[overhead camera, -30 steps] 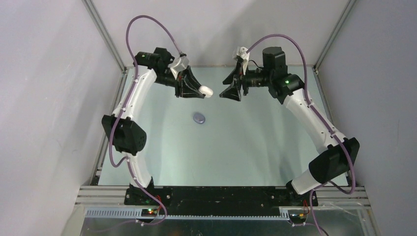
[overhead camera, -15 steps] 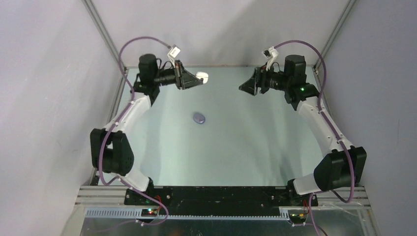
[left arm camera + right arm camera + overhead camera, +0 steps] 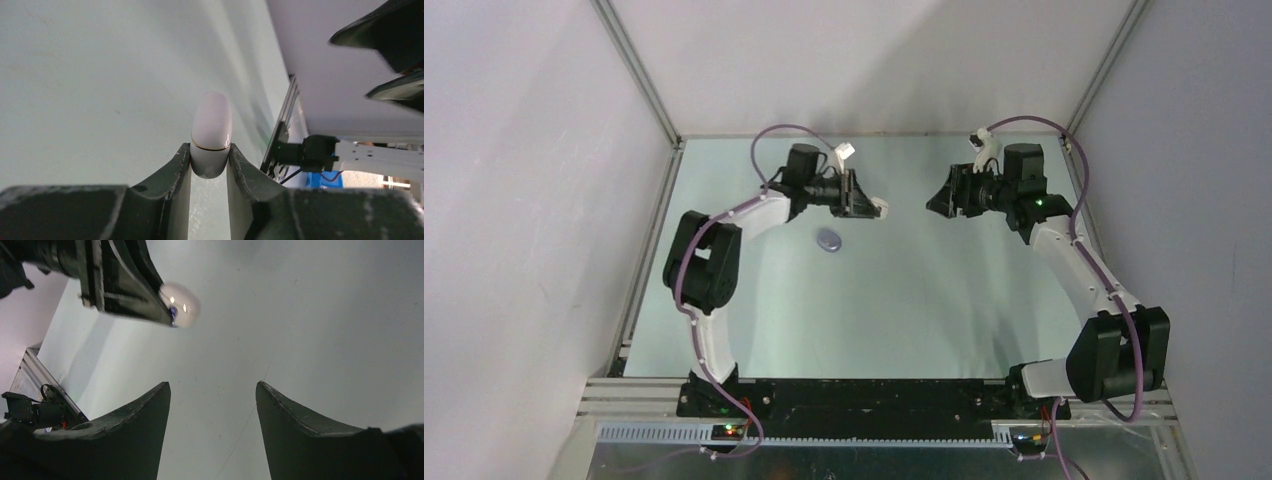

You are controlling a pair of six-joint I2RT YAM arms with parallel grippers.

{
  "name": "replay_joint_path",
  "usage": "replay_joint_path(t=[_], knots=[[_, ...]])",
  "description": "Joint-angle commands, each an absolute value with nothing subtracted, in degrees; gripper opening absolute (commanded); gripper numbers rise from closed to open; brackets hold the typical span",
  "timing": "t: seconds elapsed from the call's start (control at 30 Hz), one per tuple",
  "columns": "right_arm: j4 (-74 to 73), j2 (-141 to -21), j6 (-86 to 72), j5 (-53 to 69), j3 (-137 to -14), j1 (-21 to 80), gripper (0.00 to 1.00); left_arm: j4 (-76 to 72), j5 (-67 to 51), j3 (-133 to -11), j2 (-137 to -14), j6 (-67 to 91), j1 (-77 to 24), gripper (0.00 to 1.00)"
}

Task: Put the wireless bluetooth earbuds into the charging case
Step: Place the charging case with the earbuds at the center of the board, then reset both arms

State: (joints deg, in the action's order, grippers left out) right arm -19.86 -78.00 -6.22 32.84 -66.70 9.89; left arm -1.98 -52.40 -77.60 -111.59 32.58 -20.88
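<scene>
A closed white charging case (image 3: 212, 127) with a thin seam round it sticks out from between the fingers of my left gripper (image 3: 210, 150), which is shut on its lower end. In the top view this gripper (image 3: 871, 208) hangs over the far middle of the table, pointing right. My right gripper (image 3: 934, 203) faces it from the right, a short gap away. Its jaws are open with nothing between them (image 3: 212, 385), and the white case (image 3: 181, 304) shows ahead of them at upper left. A closed purple case (image 3: 829, 240) lies on the table. The earbuds are out of view.
The table top (image 3: 904, 300) is pale green and glossy, with a metal frame rail (image 3: 649, 230) along its left side and white walls close behind and at both sides. The arm bases sit on a black plate (image 3: 864, 395) at the near edge.
My left arm has come down lower over the table, carrying the white case. My right gripper has moved down and to the right and still faces it. The purple case has not moved.
</scene>
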Motion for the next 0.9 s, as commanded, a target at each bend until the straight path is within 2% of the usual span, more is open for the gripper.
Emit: replay_joint_path(t=[0.0, 0.13, 0.33, 0.53, 0.6, 0.7, 0.83, 0.87], knots=[[-17.6, -77.2, -8.8, 32.0, -66.7, 9.6, 0.68, 9.2, -42.4, -77.9, -113.2, 27.1, -25.6, 0.11], [-16.8, -78.4, -10.3, 31.6, -66.1, 8.8, 0.68, 4.8, -43.9, -76.0, -117.2, 31.1, -27.5, 0.11], [-15.5, -80.2, -12.5, 31.9, -65.9, 7.5, 0.67, 6.1, -41.5, -76.7, -120.4, 31.7, -29.6, 0.13], [-14.9, -81.5, -12.2, 32.5, -66.0, 6.5, 0.67, 15.9, -33.9, -80.6, -118.5, 24.6, -28.8, 0.4], [-15.8, -81.7, -11.7, 33.0, -66.6, 6.1, 0.67, 19.2, -31.8, -82.2, -116.7, 21.4, -28.3, 0.54], [-18.7, -82.2, -8.8, 33.3, -69.1, 5.3, 0.67, 26.1, -29.1, -86.2, -113.0, 17.2, -26.7, 0.95], [-25.5, -83.4, -3.1, 33.5, -75.1, 4.5, 0.68, 35.7, -26.9, -93.6, -108.7, 10.7, -23.6, 0.99], [-27.6, -84.2, -2.5, 33.6, -77.8, 4.5, 0.77, 38.8, -26.2, -95.3, -108.1, 8.3, -22.9, 1.0]])
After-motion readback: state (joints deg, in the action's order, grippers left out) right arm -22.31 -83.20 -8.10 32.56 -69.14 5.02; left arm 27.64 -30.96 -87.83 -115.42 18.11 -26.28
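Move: The case, held in the left fingers, is bound for bare board roughly 13 cm below the left hand, about 6 cm back and 4 cm to its right. The purple case lies on the board about 8 cm to the left of that hand, 3 cm back and 14 cm below. From the empty right hand the spot is some 16 cm left, 3 cm back and 21 cm down. Lower the left gripper about 12 cm with the charging case, drawing back some 5 cm and slightly right, fingers tipping further down. Set the case on the board beside the purple case, open wide to let go, then lift away about 6 cm, going forward and left. Meanwhile ease the open right gripper about 3 cm right, slightly forward and down. ##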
